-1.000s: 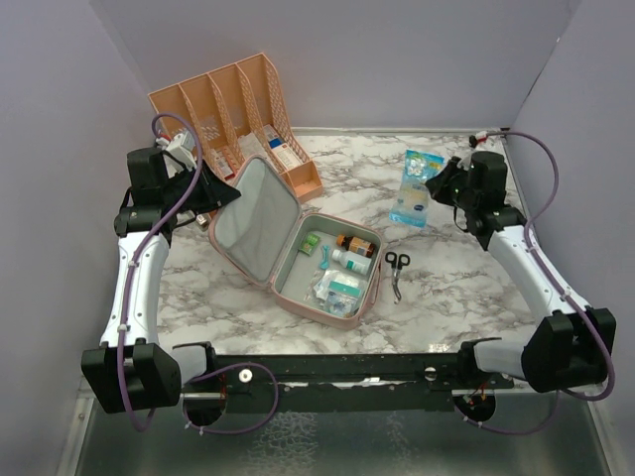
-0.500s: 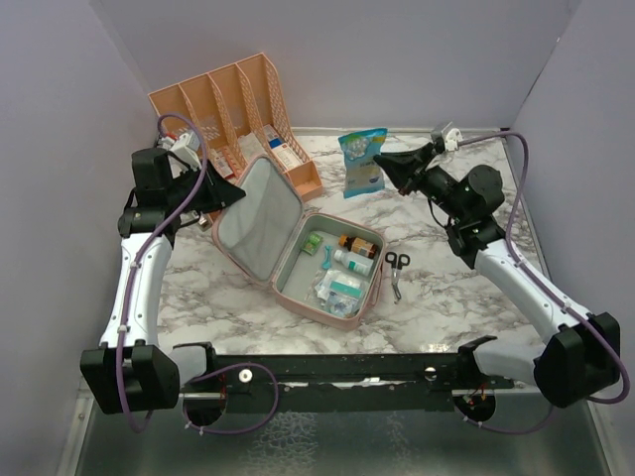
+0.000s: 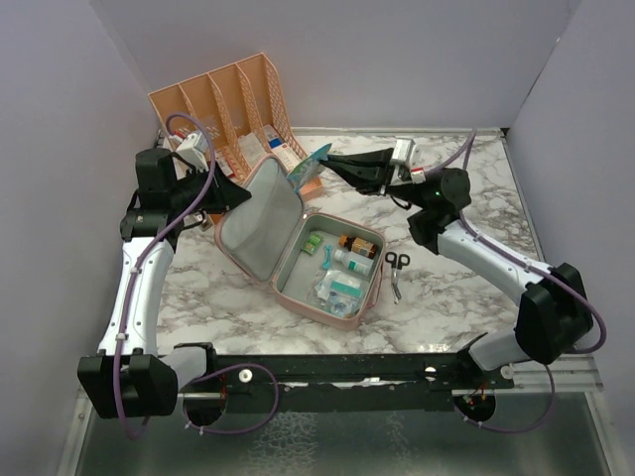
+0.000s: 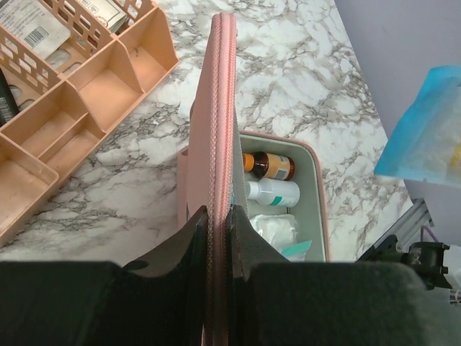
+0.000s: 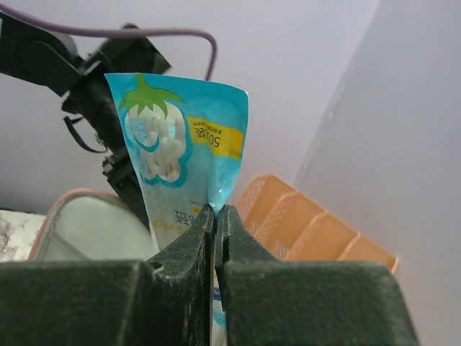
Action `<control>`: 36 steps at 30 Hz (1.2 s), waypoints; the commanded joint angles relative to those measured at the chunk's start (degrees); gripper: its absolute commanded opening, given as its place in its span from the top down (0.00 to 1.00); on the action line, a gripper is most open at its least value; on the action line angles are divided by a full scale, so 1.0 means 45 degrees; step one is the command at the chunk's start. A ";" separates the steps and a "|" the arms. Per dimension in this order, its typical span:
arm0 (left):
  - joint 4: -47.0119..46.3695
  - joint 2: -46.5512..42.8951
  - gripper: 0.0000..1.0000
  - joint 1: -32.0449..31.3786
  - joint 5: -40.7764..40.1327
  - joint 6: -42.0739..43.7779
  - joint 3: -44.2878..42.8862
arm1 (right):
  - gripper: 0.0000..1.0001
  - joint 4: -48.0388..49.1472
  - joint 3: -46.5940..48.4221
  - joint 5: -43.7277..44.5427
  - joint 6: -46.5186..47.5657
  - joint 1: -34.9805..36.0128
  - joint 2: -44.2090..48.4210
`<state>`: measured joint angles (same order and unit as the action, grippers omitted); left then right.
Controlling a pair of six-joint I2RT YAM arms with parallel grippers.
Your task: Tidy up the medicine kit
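The medicine kit (image 3: 316, 308), a pink zip case with grey-green lining, lies open mid-table. It holds a brown bottle (image 3: 355, 244), a white bottle (image 3: 350, 261) and gauze packets (image 3: 337, 290). My left gripper (image 3: 238, 198) is shut on the edge of the lid (image 3: 256, 218) and holds it upright. In the left wrist view my fingers (image 4: 218, 216) pinch the pink lid rim (image 4: 222, 108). My right gripper (image 3: 332, 164) is shut on a blue pouch (image 3: 310, 165), held in the air just above the lid's top corner. In the right wrist view the gripper (image 5: 215, 213) pinches the pouch (image 5: 180, 144).
A peach slotted organizer (image 3: 233, 114) with boxes in it stands at the back left, close behind the lid. Black scissors (image 3: 396, 270) lie on the marble right of the case. Grey walls close in the left, back and right sides.
My right arm has swung left from the back right of the table, carrying the blue pouch over to the raised lid. My left gripper keeps hold of the lid.
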<state>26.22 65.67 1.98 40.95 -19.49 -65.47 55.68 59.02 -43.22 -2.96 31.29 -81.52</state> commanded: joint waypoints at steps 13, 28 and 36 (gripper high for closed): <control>0.0640 0.0026 1.00 -0.0186 0.0520 -0.0094 -0.0324 | 0.99 0.3689 0.3003 -0.2768 0.1198 0.1992 -0.4368; 0.0661 -0.0061 1.00 -0.0186 0.0996 -0.0017 -0.0368 | 0.99 -0.0126 0.4253 -0.2991 0.5140 0.2123 -0.5534; 0.0702 -0.0120 1.00 -0.0186 0.0962 -0.0142 -0.0511 | 0.99 -0.3441 0.4273 -0.1798 0.9889 0.2326 -0.5212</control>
<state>27.33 65.69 1.74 42.59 -19.79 -66.17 48.93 77.76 -55.79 27.05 40.75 -105.78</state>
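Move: My right hand, pinching the cotton-swab bag, is going to the inner face of the raised kit lid; the lid's middle is about 14 cm to its left, 2 cm ahead and some 20 cm lower. The open kit box is almost straight below, roughly 36 cm down. The scissors lie some 15 cm right and 3 cm ahead, 38 cm down. From my left hand, on the lid's rim, the lid's middle is about 4 cm right, 2 cm ahead and 9 cm lower. I swing the cotton-swab bag about 12 cm left towards the lid's inner side, drawing back slightly at first, then sinking some 7 cm and edging forward again. My right wrist rolls roughly 20 degrees, its forward side rising, as the fingertips dip, and the fingers keep their pinch on the bag. My left hand holds the lid's rim practically still. ##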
